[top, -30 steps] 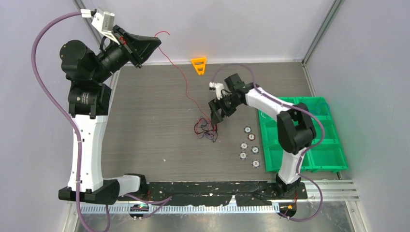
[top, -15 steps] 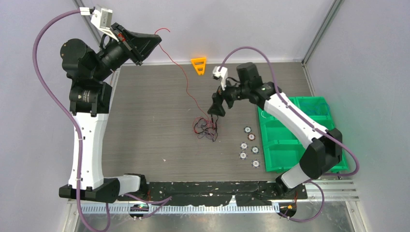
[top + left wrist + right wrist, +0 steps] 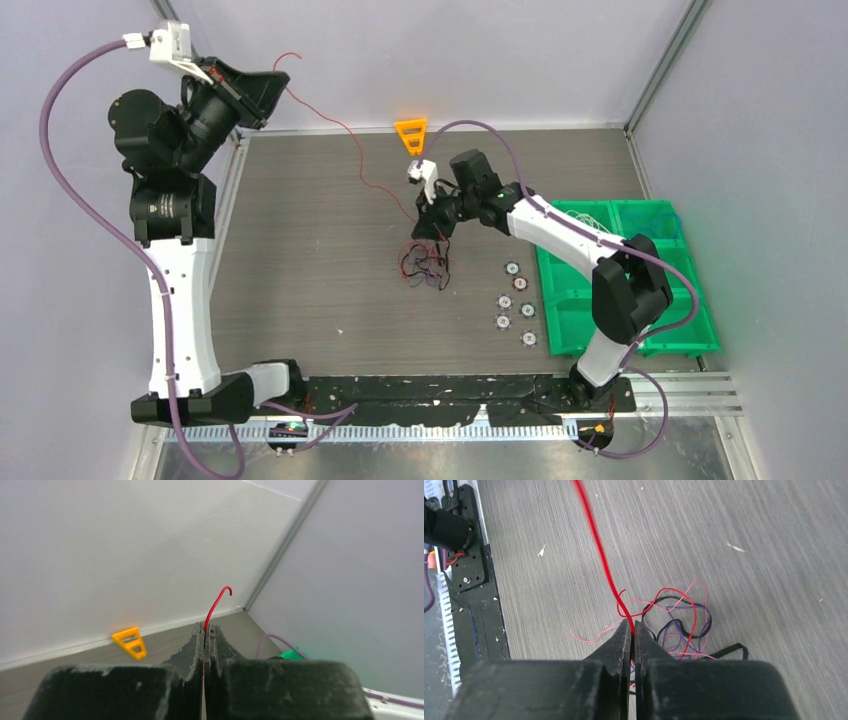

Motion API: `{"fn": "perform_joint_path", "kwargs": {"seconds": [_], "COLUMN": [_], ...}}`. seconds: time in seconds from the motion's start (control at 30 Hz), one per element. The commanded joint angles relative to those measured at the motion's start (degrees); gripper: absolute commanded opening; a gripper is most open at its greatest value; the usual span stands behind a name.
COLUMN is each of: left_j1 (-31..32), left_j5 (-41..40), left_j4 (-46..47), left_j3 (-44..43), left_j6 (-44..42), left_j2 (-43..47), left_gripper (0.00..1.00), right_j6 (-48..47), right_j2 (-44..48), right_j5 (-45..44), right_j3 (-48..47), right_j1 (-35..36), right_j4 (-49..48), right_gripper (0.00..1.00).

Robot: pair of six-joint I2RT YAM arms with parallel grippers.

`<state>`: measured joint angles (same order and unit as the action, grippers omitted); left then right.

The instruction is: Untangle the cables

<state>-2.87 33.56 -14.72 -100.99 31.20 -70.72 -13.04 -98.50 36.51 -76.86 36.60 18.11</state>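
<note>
The cables lie as a small clump of red, pink, purple and black wires mid-table, seen close up in the right wrist view. One red wire runs slack out of it up to the back left. My left gripper is raised high at the back left and shut on that red wire, whose hooked end sticks out past the fingertips. My right gripper sits just above the clump's far edge, shut on the same red wire where it leaves the clump.
An orange triangular piece lies by the back wall. Several small round discs sit right of the clump. A green compartment tray stands at the right. Walls close in on the left, back and right.
The right gripper, open before, has shifted left and shut on the red wire above the clump. The left gripper has pulled further left with the wire's end.
</note>
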Motion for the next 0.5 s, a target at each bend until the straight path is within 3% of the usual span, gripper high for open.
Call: {"fn": "perform_joint_path", "kwargs": {"seconds": [0.0, 0.13, 0.27, 0.3, 0.47], "left_j1": [-1.9, -2.0, -1.3, -1.3, -1.4], "left_j5": [-12.7, -14.7, -4.6, -1.1, 9.4], "left_j4": [-9.2, -14.2, -16.4, -14.3, 4.1], "left_j3": [7.2, 19.8, 31.3, 34.3, 42.9], "left_j6": [-5.8, -12.4, -15.6, -15.5, -14.3], "left_j2": [1.9, 1.3, -0.8, 0.0, 8.6], "left_gripper": [0.00, 0.00, 0.00, 0.04, 0.55], "right_j6": [3.6, 9.6, 14.7, 15.4, 16.2], "right_j2": [8.6, 13.0, 14.1, 13.5, 11.7], "right_j5": [0.1, -0.3, -0.4, -0.1, 0.4], "right_j3": [-7.2, -14.1, -20.8, -22.2, -23.6], "right_j1": [-0.3, -0.6, -0.7, -0.7, -0.7], "right_j4": [-2.1, -3.7, -6.5, -6.5, -5.9], "right_gripper": [0.05, 0.05, 0.06, 0.06, 0.05]}}
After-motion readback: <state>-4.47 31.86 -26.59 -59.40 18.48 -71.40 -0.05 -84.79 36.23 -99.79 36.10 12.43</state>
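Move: The tangle hangs and lies almost under the right hand, which already pinches its red cable: about 3 cm to the left and 14 cm down. The yellow triangle is roughly 29 cm ahead and 6 cm left of that hand, the small wheels some 10 cm back and 17 cm right. From the left hand, holding the red cable's end high, the tangle lies about 22 cm right, 4 cm back and 53 cm below. The right hand lifts the pinched red cable about 30 cm as the left sinks some 35 cm, fingers opening. ##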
